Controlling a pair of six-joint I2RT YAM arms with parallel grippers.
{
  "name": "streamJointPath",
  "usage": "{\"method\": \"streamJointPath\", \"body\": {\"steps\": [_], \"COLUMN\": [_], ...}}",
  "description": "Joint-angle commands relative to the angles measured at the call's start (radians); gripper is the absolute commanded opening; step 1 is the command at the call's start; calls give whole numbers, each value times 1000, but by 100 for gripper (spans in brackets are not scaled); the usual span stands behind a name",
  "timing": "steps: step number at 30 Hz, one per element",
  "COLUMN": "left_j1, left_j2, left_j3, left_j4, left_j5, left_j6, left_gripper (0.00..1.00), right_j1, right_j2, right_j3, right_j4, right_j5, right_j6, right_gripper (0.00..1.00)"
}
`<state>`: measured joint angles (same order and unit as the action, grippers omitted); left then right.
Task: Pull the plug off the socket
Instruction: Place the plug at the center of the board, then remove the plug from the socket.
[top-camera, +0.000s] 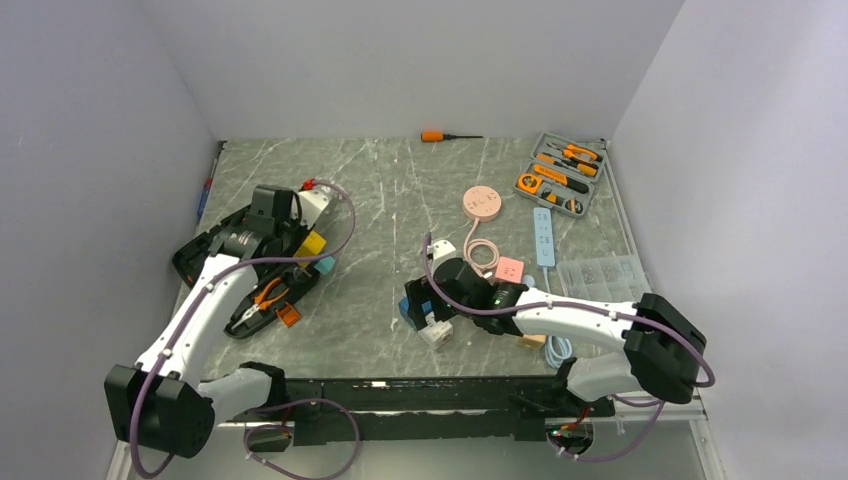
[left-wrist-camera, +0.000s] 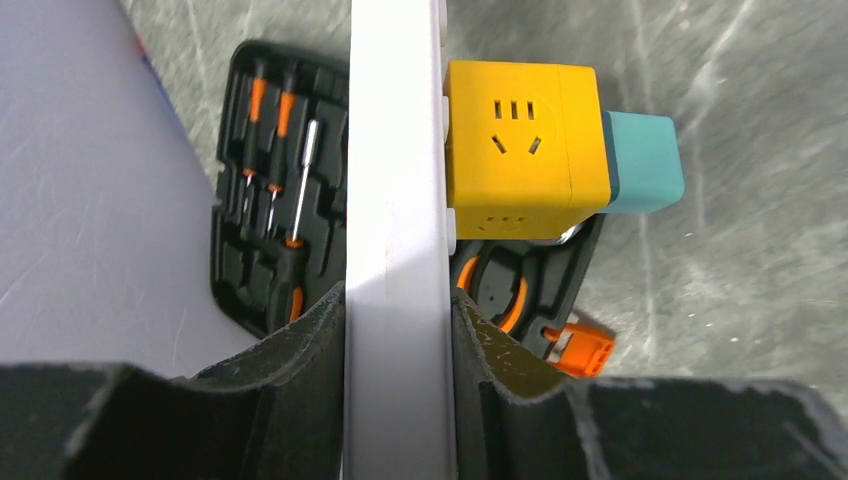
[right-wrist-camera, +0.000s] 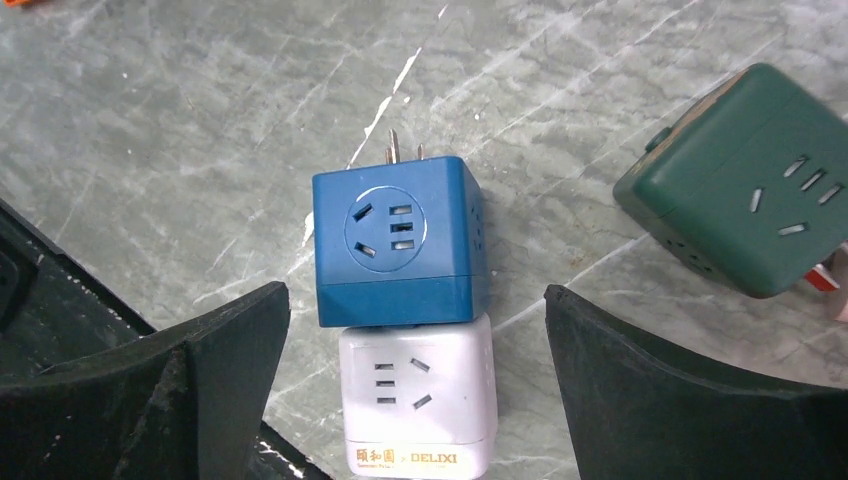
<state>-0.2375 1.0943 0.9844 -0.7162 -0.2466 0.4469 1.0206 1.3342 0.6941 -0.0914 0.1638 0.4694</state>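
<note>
My left gripper (left-wrist-camera: 397, 300) is shut on a white socket strip (left-wrist-camera: 395, 200) and holds it at the left of the table (top-camera: 315, 205). A yellow cube plug (left-wrist-camera: 525, 150) sits in the strip's side, with a teal cube (left-wrist-camera: 645, 165) joined to its far end. My right gripper (right-wrist-camera: 412, 300) is open and straddles a blue cube plug (right-wrist-camera: 400, 240) joined to a white cube socket (right-wrist-camera: 418, 400). Both lie on the table near the middle (top-camera: 425, 320). Bare prongs stick out of the blue cube's far side. Neither finger touches them.
A dark green cube (right-wrist-camera: 745, 180) lies right of the blue one. An open black tool case (top-camera: 245, 290) lies under the left arm, an orange clip (top-camera: 289, 316) beside it. A pink disc (top-camera: 481, 201), pink cube (top-camera: 509, 268), pale blue strip (top-camera: 543, 235), grey tool case (top-camera: 565, 172) and clear box (top-camera: 603, 275) lie to the right.
</note>
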Motion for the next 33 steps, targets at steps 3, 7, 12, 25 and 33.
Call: {"method": "streamJointPath", "body": {"steps": [3,7,12,25,33], "left_j1": [-11,-11,-15,-38,-43], "left_j2": [43,61,61,-92,-115], "left_j3": [120,132,116,-22,-31], "left_j4": [87,91,65,61,48], "left_j5": [184,287,408,454,482], "left_j6": [4,2,-22,-5,-11], "left_gripper": [0,0,0,0,0], "right_j1": [-10,-22,-43,-50,-50], "right_j2": [-77,-125,-122,274,444], "right_j3": [60,58,79,289,420], "right_j4": [-23,26,167,494,459], "right_j5": [-19,-57,-178,-385,-376], "right_j6": [-50,-86,-131,-143,-116], "right_gripper": [100,100,100,100,100]}}
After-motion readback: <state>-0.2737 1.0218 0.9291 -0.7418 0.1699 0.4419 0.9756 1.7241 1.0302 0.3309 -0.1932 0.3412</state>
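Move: The yellow plug sits in the strip that the left hand holds, roughly 13 cm ahead of the right hand, 26 cm to its left and about 2 cm lower; the teal plug is some 9 cm ahead and 23 cm left. Just under the right hand, about 5 cm down, lie the blue plug, 1 cm ahead and 3 cm left, and the white plug, 4 cm back and 1 cm right. The yellow plug is about 3 cm ahead, 6 cm right and 3 cm below the left hand. Leaving the blue and white plugs, the open right hand climbs about 8 cm, then swings left some 15 cm and a little forward, sinking slightly late on, its wrist turning so the fingers face the yellow plug. The left hand keeps its grip on the strip and brings it rightward to meet it, edging forward then back, rolling left side down and turning clockwise. ##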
